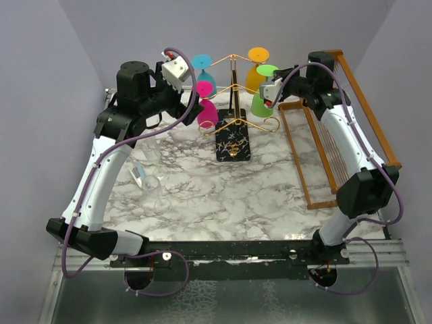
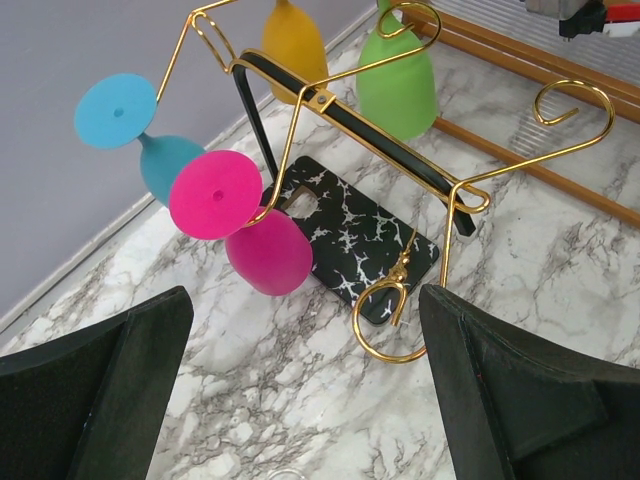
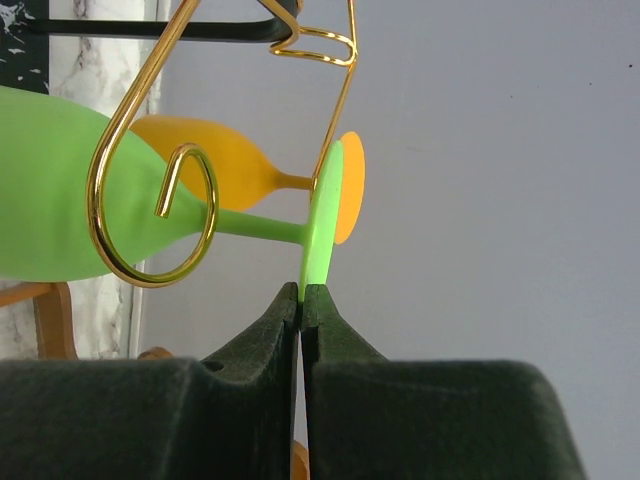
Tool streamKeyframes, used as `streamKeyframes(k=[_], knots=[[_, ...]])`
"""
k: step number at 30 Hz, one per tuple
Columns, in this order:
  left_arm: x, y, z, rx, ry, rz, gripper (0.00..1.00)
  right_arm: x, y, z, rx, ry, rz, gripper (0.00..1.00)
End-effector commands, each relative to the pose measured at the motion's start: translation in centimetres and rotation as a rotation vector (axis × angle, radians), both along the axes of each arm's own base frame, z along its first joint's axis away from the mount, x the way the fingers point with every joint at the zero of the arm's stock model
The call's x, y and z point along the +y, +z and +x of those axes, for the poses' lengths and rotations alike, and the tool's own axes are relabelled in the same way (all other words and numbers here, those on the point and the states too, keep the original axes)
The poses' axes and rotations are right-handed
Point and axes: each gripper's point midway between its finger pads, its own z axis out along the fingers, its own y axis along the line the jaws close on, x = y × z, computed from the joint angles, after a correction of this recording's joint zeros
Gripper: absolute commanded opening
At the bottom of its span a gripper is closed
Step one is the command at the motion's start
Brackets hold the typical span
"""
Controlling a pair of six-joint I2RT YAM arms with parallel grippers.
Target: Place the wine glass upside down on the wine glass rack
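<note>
The gold wire wine glass rack [image 1: 233, 101] stands on its black speckled base [image 1: 231, 144] at the back of the table. A green wine glass [image 1: 262, 101] hangs upside down at its right side, foot up. My right gripper [image 1: 273, 88] is shut on the rim of that foot [image 3: 318, 235], and the stem runs past a gold scroll arm [image 3: 110, 150]. Blue [image 2: 160, 160], pink [image 2: 265, 250] and orange [image 2: 293, 45] glasses hang upside down on the rack [image 2: 330, 100]. My left gripper [image 2: 303, 300] is open and holds nothing, raised to the left of the rack.
A brown wooden slatted rack [image 1: 337, 135] lies along the right edge of the marble table [image 1: 223, 196]. Clear glasses [image 1: 154, 183] lie on the table at the left, below my left arm. Grey walls close in the back and sides.
</note>
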Motion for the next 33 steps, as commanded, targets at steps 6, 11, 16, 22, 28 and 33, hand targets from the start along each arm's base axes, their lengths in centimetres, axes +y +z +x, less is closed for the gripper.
streamKeyframes(k=[6, 11, 16, 22, 28, 33], knots=[[0.1, 1.1, -0.8, -0.033, -0.028, -0.016, 0.99, 3.3, 0.6, -1.8, 0.035, 0.155, 0.037, 0.04], [0.2, 1.2, -0.8, -0.036, -0.028, -0.019, 0.99, 3.6, 0.1, -1.3, 0.026, 0.152, 0.014, 0.04], [0.3, 1.1, -0.8, -0.036, -0.027, -0.017, 0.99, 4.4, -0.3, -1.5, 0.041, 0.176, 0.013, 0.04], [0.3, 1.0, -0.8, -0.037, -0.027, -0.016, 0.99, 5.0, -0.1, -2.7, 0.062, 0.209, 0.023, 0.04], [0.3, 0.9, -0.7, -0.038, -0.023, -0.015, 0.99, 4.7, 0.5, -3.8, 0.064, 0.204, 0.021, 0.04], [0.3, 0.8, -0.7, -0.038, -0.024, -0.017, 0.99, 4.2, 0.5, -4.7, 0.064, 0.192, 0.010, 0.04]])
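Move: The right hand, already pinching the upturned green wine glass by its base, has the rack's middle right hook about 3 cm to its left, 3 cm back and 3 cm below. The orange glass hangs some 5 cm ahead and 6 cm left, the pink glass 3 cm back and 23 cm left, and the front right hook roughly 10 cm back, 2 cm left. From the left hand the middle hook lies about 26 cm right and 5 cm ahead. Leftwards and back towards the rack's centre post goes the right hand, about 4 cm left and 3 cm back, sinking some 2 cm mostly in the later part. It turns about 10 degrees counter-clockwise with a slight downward tip, the shut fingers keeping their pinch on the rim of the green glass's base and bringing its stem inward from the middle hook's curl towards the wire. ##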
